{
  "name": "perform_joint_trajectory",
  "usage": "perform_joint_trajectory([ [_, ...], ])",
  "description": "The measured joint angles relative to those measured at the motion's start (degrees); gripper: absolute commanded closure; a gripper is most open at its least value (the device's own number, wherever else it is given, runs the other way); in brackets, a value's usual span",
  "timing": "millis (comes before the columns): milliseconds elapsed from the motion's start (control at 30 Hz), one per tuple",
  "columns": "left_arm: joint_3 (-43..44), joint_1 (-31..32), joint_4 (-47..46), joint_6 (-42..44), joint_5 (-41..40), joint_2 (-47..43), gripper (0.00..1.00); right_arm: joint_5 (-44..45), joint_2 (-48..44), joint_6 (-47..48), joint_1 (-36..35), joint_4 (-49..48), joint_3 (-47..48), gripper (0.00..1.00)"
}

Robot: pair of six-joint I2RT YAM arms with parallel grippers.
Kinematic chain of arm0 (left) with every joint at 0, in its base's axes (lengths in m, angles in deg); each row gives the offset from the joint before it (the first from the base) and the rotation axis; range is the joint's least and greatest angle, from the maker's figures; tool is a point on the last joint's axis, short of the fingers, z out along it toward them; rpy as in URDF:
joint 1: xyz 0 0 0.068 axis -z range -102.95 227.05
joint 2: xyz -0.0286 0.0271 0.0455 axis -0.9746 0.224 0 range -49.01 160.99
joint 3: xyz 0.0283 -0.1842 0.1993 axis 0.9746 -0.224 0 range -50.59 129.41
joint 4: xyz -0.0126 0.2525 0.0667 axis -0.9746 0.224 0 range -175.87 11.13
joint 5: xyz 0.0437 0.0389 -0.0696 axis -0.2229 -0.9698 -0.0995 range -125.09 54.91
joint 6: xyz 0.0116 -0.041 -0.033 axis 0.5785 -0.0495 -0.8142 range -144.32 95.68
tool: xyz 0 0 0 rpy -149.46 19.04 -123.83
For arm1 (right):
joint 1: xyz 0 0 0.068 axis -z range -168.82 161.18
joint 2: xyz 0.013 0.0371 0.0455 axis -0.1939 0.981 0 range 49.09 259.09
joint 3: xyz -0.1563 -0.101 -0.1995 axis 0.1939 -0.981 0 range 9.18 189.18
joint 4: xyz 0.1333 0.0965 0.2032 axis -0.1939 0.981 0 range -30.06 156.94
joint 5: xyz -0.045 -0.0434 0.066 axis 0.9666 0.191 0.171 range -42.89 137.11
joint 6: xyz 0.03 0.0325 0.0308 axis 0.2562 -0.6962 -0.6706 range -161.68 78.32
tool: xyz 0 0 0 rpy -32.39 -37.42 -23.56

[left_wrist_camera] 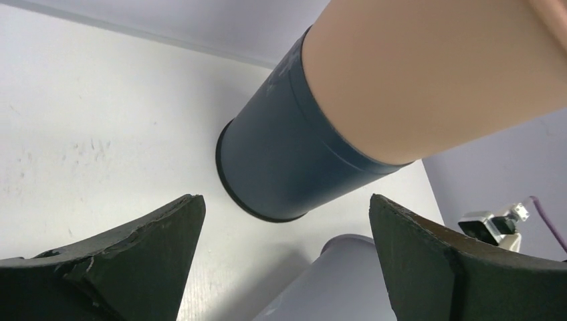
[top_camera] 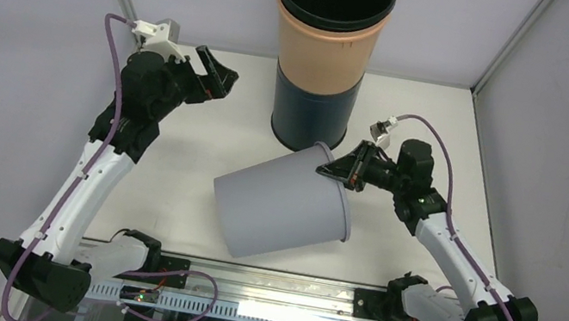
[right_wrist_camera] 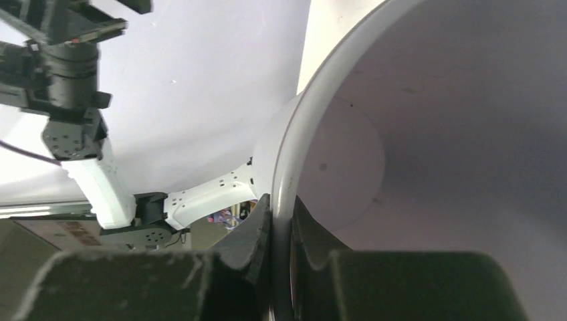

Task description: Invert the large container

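The large grey container [top_camera: 282,208] lies tipped on its side in the middle of the table, mouth facing right and base toward the near left. My right gripper [top_camera: 337,172] is shut on the far part of its rim. The right wrist view shows the rim [right_wrist_camera: 294,154] pinched in that gripper [right_wrist_camera: 282,207], one finger inside the container and one outside. My left gripper [top_camera: 220,80] hovers open and holds nothing at the back left, apart from the container. In the left wrist view, the grey container [left_wrist_camera: 341,281] shows low between the wide-spread jaws of that gripper [left_wrist_camera: 286,200].
A tall stack [top_camera: 325,54] stands at the back centre, just behind the grey container's rim: a peach container [left_wrist_camera: 428,73] on a dark blue one [left_wrist_camera: 287,160]. Enclosure walls close off the back and both sides. A metal rail [top_camera: 260,283] runs along the near edge.
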Motion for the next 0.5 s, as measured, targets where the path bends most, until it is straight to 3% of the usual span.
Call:
perform_joint_trajectory([
  [67,-0.68,0.00,-0.09,0.02,0.63,0.68,0.01,-1.09,-0.57,-2.03,1.25,-2.69,-1.92,1.00],
  [100,-1.29,0.00,-0.02,0.07,1.11,0.94,0.01,-1.14,-1.03,-2.43,1.53,-3.56,-2.16,0.93],
  [167,-2.82,0.00,0.00,0.33,1.73,1.55,0.01,-0.92,-1.62,-2.21,1.97,-2.99,-2.21,0.63],
  [233,-3.93,0.00,0.33,0.59,2.21,2.19,0.01,0.11,-1.57,-0.83,3.39,-0.02,-1.40,0.43],
  [333,-5.31,0.00,1.11,0.85,3.63,3.19,0.01,4.07,-0.37,5.11,5.25,9.11,2.19,0.34],
  [500,-5.92,0.00,2.82,1.16,6.21,3.48,0.01,10.97,2.27,16.96,5.79,24.52,12.44,0.30],
])
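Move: The right hand already pinches the upper rim of the large grey container, which is on its side, mouth to the right; its middle lies about 10 cm left, 6 cm back and 11 cm below that hand. The tall container stack stands some 20 cm ahead and 6 cm left of the hand. From the left hand, the container's middle is roughly 17 cm back, 18 cm right and 22 cm down, the stack 9 cm ahead and 22 cm right. Rightward and forward by about 6 cm in all, the right hand eases off the large container, opening its fingers from the pinched rim to some two thirds; they tip down and swing clockwise, with the rim still between them but no longer clamped. Meanwhile the left hand, empty and wide open, sinks about 8 cm towards the container, its fingers tipping down. ##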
